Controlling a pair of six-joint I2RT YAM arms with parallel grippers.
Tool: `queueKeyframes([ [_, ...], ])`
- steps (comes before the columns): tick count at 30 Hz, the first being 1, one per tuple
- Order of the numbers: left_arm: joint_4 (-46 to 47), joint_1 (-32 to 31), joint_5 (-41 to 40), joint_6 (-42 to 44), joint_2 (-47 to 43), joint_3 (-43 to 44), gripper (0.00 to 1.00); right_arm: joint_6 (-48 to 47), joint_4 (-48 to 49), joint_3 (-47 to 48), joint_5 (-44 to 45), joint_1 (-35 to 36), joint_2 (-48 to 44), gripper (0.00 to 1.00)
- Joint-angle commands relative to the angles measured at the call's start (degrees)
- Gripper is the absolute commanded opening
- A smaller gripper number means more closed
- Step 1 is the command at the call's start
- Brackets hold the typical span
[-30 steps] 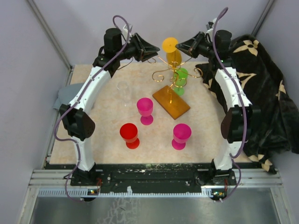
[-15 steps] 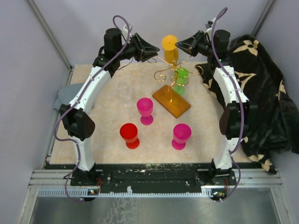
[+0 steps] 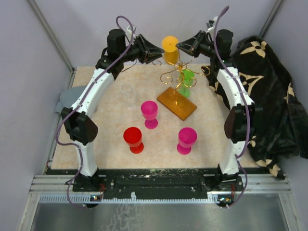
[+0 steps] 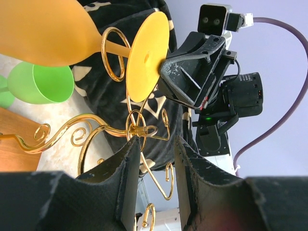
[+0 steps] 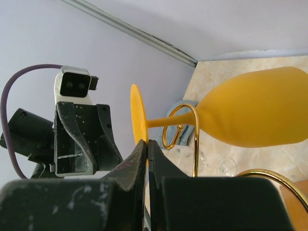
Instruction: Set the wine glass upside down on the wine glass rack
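An orange wine glass (image 3: 169,44) hangs upside down high at the top of the wine glass rack (image 3: 179,79), a gold wire tree on an amber base (image 3: 176,104). My right gripper (image 3: 183,46) (image 5: 147,143) is shut on the rim of the glass's foot (image 5: 136,113). The stem (image 5: 166,121) passes through a gold loop (image 5: 191,126), and the bowl (image 5: 260,115) points down. My left gripper (image 3: 156,53) (image 4: 156,144) is open at the rack's top, with one fingertip (image 4: 133,147) beside the wire hub (image 4: 138,130). A green glass (image 3: 186,77) stands upright behind the rack.
Two pink glasses (image 3: 149,112) (image 3: 187,138) and a red glass (image 3: 133,138) stand upright in front of the rack. A clear glass (image 3: 127,91) stands under the left arm. A black patterned cloth (image 3: 269,86) is heaped on the right.
The right gripper has carried the orange glass slightly to the left, over the rack's top. The left arm has stayed still.
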Motion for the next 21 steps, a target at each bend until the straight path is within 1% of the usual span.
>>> queueKeyframes([
  [1,0.1,0.3,-0.3,0.8,-2.2,-0.1,0.4,-1.6,0.6,2.6,-1.1,1.0,-1.6,0.0],
  [7,-0.2,0.3,-0.2,1.0,-2.6,-0.6,0.4,-3.7,-3.1,2.3,-1.1,2.3,-2.5,0.0],
  [10,-0.2,0.3,-0.3,1.0,-2.9,-1.0,0.42,-4.1,-4.0,1.1,-0.4,2.4,-3.9,0.0],
  [11,-0.1,0.3,-0.3,1.0,-3.0,-1.1,0.42,-4.5,-4.7,1.0,-0.1,2.4,-4.3,0.02],
  [13,-0.1,0.3,-0.2,1.1,-3.1,-1.2,0.43,-5.2,-6.4,1.0,0.4,2.4,-4.9,0.13],
  [16,-0.1,0.3,-0.2,1.0,-3.3,-1.3,0.43,-6.1,-8.0,1.0,0.7,2.4,-5.7,0.23],
  [21,-0.1,0.3,0.0,1.1,-3.8,-1.5,0.43,-7.3,-10.3,1.1,1.4,2.3,-7.0,0.31],
])
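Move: The rack's hook, with the orange wine glass's stem already in it, lies about 3 cm left of the right hand point, level with it in reach and some 3 cm lower. The glass's middle is 3 cm left, 2 cm ahead and 9 cm below. The rack's hub stands 4 cm back, 2 cm right, 12 cm down; the green glass is 2 cm ahead, 6 cm right, 28 cm down. From the left hand, the hook is 3 cm ahead, 4 cm right, 3 cm down. Still pinching the edge of the wine glass's foot, the right hand carries it about 1.5 cm left and 1 cm down over the hook, easing back a little. Then its fingers open to nearly a third and let go of the foot while the hand draws back towards the robot, about 2 cm in all, its left side dipping slightly. ##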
